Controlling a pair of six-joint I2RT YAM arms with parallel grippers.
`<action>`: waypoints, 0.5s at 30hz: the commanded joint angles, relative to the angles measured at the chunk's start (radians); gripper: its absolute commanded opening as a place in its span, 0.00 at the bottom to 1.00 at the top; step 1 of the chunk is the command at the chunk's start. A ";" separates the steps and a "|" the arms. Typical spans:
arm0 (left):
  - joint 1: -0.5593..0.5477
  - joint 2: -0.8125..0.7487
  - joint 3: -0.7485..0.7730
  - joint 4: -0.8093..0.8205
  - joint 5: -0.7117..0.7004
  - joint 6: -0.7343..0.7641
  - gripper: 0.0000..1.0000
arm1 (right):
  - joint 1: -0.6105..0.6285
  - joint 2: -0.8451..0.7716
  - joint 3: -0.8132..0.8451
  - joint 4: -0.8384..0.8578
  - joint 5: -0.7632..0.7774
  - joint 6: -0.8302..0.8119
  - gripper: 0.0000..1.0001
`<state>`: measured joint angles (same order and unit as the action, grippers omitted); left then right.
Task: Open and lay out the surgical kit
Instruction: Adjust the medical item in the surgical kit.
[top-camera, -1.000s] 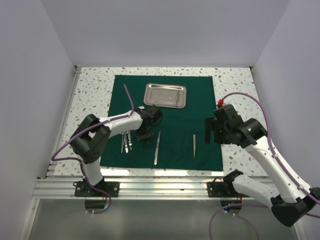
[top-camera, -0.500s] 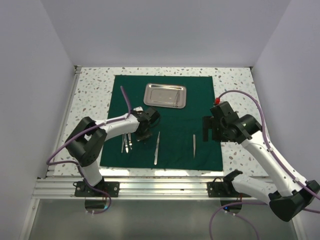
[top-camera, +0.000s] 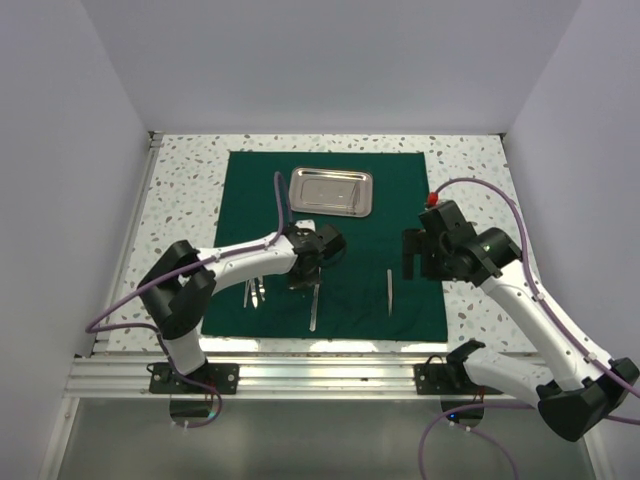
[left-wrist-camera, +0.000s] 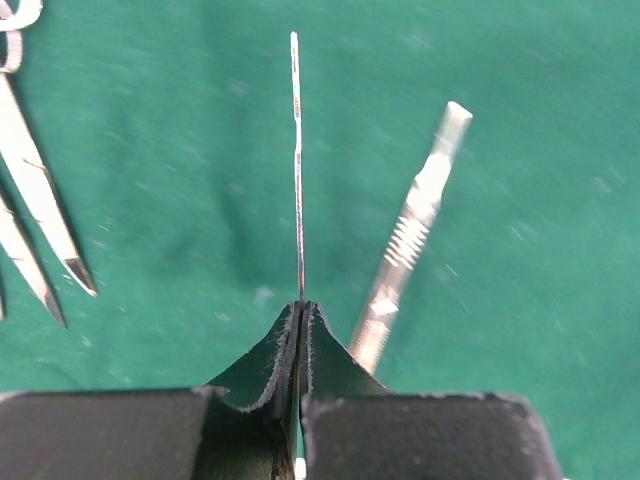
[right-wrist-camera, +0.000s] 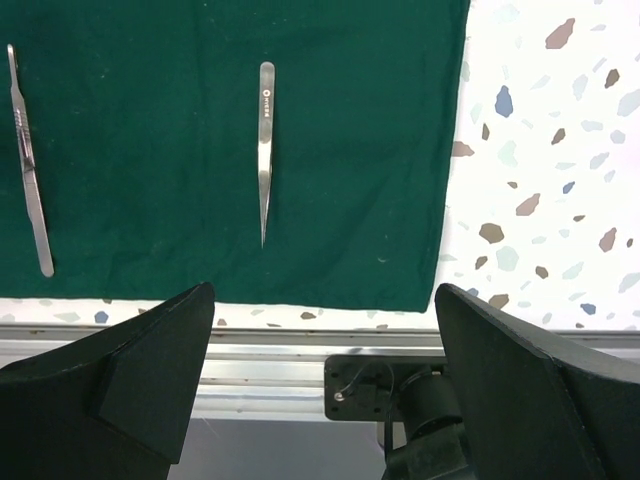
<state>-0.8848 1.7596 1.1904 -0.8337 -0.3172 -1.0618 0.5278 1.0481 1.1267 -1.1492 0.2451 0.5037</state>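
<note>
The surgical kit lies opened out: its dark green cloth (top-camera: 345, 235) is spread flat, with the steel tray (top-camera: 331, 191) at the cloth's far side. My left gripper (top-camera: 303, 279) hangs over the cloth's middle, shut on a thin steel instrument (left-wrist-camera: 296, 170) that shows edge-on and points forward from the jaws (left-wrist-camera: 301, 305). Beside it a scalpel handle lies on the cloth, and scissors (left-wrist-camera: 35, 200) lie to the left. Slim tweezers (right-wrist-camera: 264, 150) rest near the cloth's right side. My right gripper (top-camera: 412, 262) hovers over the cloth's right edge, open with nothing between its fingers (right-wrist-camera: 322, 300).
The speckled tabletop (top-camera: 470, 175) shows around the cloth. An aluminium rail (top-camera: 320, 372) runs along the near edge, with the right arm's base (right-wrist-camera: 420, 400) under my right gripper. White walls close in the table's far side and both flanks.
My left gripper has shut on the thin instrument and carried it right, from beside the scissors to next to the scalpel handle. The right arm shifted slightly left.
</note>
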 joint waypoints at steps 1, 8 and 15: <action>-0.045 -0.002 0.058 -0.058 -0.010 0.040 0.00 | -0.003 0.007 0.013 0.036 0.005 -0.008 0.96; -0.101 0.047 0.044 0.011 0.049 0.103 0.00 | -0.003 0.024 0.008 0.052 0.005 -0.022 0.96; -0.143 0.074 0.035 0.041 0.082 0.095 0.49 | -0.003 0.069 0.050 0.088 0.006 -0.047 0.99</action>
<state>-1.0153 1.8408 1.2186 -0.8272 -0.2527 -0.9718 0.5278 1.0908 1.1278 -1.1057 0.2451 0.4828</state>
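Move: The lying scalpel handle, beside which the held one is to go, has its middle about 4 cm to the left hand's right, level with it fore and aft, some 3 cm lower. The nearest scissors are roughly 8 cm left and 2 cm ahead of that hand; the tweezers lie level with it, about 18 cm to the right. From the right hand, the lying scalpel handle is around 19 cm left, 2 cm ahead and 17 cm below. The scalpel handle already pinched in the left hand is carried back about 4 cm and right some 3 cm, up to the left side of the lying one, lifting slightly and then sinking about 2.5 cm. The wrist turns clockwise roughly 15 degrees to line the two up, and at the end the fingers open partway and let go of it. ##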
